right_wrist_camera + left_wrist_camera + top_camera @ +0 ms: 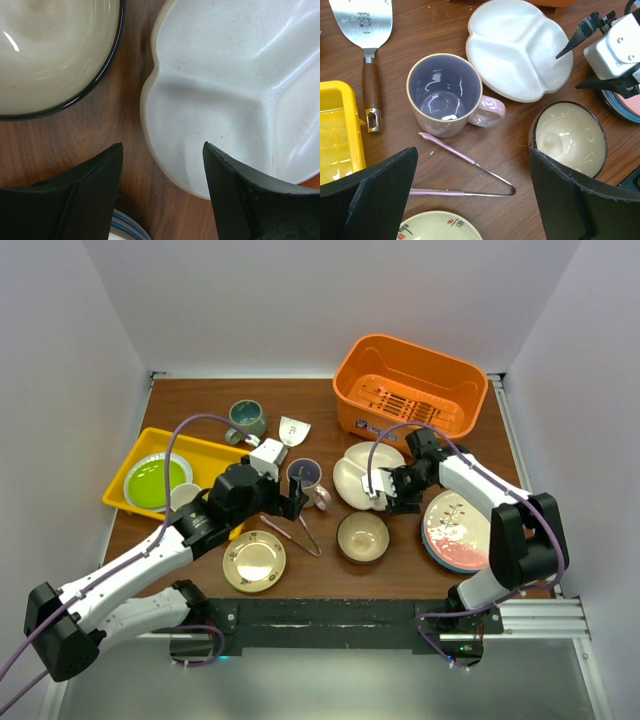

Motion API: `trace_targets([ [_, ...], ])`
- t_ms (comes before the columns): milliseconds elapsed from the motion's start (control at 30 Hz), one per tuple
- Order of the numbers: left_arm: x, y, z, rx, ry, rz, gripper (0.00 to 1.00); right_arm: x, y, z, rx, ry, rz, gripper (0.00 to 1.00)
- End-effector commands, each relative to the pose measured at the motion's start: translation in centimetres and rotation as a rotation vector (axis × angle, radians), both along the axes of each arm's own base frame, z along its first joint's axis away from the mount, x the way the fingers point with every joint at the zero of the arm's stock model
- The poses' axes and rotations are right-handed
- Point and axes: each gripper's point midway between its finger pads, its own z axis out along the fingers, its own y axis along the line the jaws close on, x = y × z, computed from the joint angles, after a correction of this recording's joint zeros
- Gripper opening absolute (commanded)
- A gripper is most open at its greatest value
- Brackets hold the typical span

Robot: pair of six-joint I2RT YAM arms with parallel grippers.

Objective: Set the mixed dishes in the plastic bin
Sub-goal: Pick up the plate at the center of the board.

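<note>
The orange plastic bin [410, 390] stands at the back right with no dishes in it. My right gripper [385, 490] [162, 150] is open and straddles the near rim of the white divided plate [368, 475] [225, 90], one finger over the plate and one over the wood. My left gripper [296, 502] [472, 150] hangs open above the thin pink tongs [470, 160], just in front of the lavender mug [305, 478] [445, 95]. The bronze bowl [362, 537] [570, 137] sits between the two arms. Nothing is held.
A pink floral plate [458, 530] lies at the right, a cream plate [254, 561] near the front, a teal mug [246, 420] at the back. A lime-green plate [158, 480] rests in the yellow tray [125, 495]. A metal spatula [293, 430] [365, 25] lies behind the mug.
</note>
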Motion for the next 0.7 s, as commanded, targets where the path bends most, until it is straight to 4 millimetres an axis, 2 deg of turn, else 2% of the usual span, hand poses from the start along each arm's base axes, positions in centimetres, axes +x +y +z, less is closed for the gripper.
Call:
trace_targets([
  [0, 0.2, 0.1, 0.8, -0.028, -0.036, 0.018, 0.99, 1.5, -0.2, -0.2, -0.051, -0.09, 0.08, 0.67],
  [133, 0.2, 0.0, 1.0, -0.036, -0.038, 0.016, 0.99, 1.8, 0.0, -1.7, -0.073, -0.105, 0.093, 0.64],
  [300, 0.0, 0.3, 1.2, -0.039, -0.041, 0.023, 0.99, 1.6, 0.1, -3.0, -0.096, -0.09, 0.115, 0.51],
  [500, -0.1, 0.5, 1.2, -0.047, -0.037, 0.028, 0.99, 1.0, 0.0, -4.0, -0.103, -0.079, 0.14, 0.38],
  [667, -0.2, 0.4, 1.2, -0.053, -0.034, 0.028, 1.0, 0.4, 0.3, -3.8, -0.084, -0.078, 0.155, 0.21],
])
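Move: The divided white plate's middle lies about 7 cm ahead of the right hand, 6 cm to its left and 5 cm below. The beige bowl is some 8 cm back and 9 cm left; the pink plate stack is roughly 6 cm back and 16 cm right. From the left hand, the white plate is about 7 cm ahead, 18 cm right and 18 cm below. The right hand sinks about 4 cm over the white plate's near-right rim, fingers closing to pinch it. ##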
